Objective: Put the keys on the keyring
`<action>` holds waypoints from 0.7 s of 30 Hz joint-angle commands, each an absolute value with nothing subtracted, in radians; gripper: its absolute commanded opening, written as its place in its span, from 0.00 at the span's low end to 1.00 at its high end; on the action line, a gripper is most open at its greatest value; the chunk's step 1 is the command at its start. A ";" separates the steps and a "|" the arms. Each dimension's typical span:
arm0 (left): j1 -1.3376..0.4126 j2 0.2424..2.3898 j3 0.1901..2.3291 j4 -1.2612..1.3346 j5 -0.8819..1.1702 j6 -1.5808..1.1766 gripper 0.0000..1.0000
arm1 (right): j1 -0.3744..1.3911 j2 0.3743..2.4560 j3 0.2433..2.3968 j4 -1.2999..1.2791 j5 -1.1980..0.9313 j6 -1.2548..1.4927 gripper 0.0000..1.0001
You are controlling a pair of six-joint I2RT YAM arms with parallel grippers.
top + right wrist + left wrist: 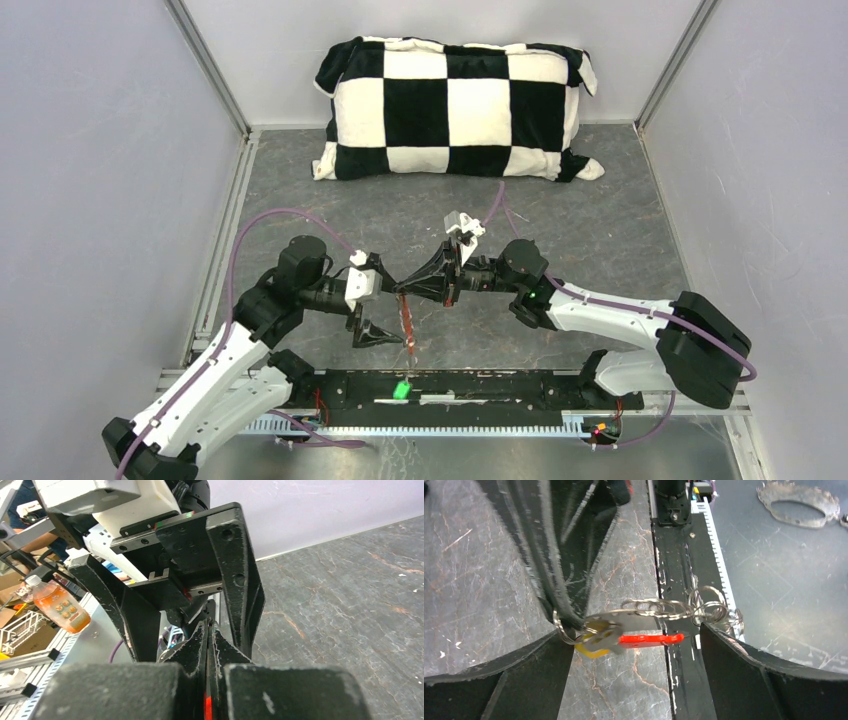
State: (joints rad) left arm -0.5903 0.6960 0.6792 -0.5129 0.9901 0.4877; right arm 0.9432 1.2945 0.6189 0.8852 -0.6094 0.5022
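Note:
My right gripper (pixel 403 290) is shut on the keyring (pixel 561 626) and holds it above the table. Several silver rings (pixel 659 607) and the red tag (pixel 406 328) dangle from it. A yellow-headed key (pixel 591 647) hangs on the ring beside the red tag (pixel 649 640). My left gripper (pixel 634 650) is open, its two fingers standing on either side of the hanging bunch without touching it. In the right wrist view the right gripper (pixel 207 630) is pressed shut, with a sliver of red between its fingers. The green-headed key (pixel 402 388) hangs at the end of the bunch.
A black-and-white checkered pillow (pixel 455 105) lies at the back of the marbled grey table (pixel 600 230). The black base rail (pixel 500 385) runs along the near edge. Grey walls close both sides. An orange bottle (pixel 57 607) stands outside the cell.

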 commanded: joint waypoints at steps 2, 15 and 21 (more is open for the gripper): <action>-0.591 0.716 0.663 -0.338 0.970 0.219 1.00 | 0.939 1.249 0.670 0.914 -0.514 0.447 0.00; -0.591 0.710 0.694 -0.419 0.462 0.328 1.00 | 0.939 1.202 0.695 0.804 -0.465 0.353 0.00; -0.592 0.632 0.696 -0.428 0.416 0.302 1.00 | 0.938 1.209 0.710 0.789 -0.458 0.345 0.00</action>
State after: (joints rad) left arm -0.5903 0.6785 0.6743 -0.4225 0.5018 0.2935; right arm 0.9375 1.2407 0.6445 0.7368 -0.4801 0.3676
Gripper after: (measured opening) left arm 0.997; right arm 0.007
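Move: The keyring is pinched in the right fingertips, practically at that hand's point, and lies about 4 cm ahead of the left hand's point, 1 cm to its right and 1 cm higher. The red-and-steel tool on the keyring trails back between the open left fingers: level with the left hand, some 2 cm to its right and 1 cm below. The yellow key is about 3 cm ahead, 2 cm right and 1 cm below. Swing the left gripper forward about 8 cm around the dangling bunch, easing some 2 cm to the left late on, and turn it about 30 degrees counter-clockwise with the fingers kept wide open. Keep the keyring pinched in the shut right fingers, carrying it about 3 cm forward and turning slightly clockwise. ##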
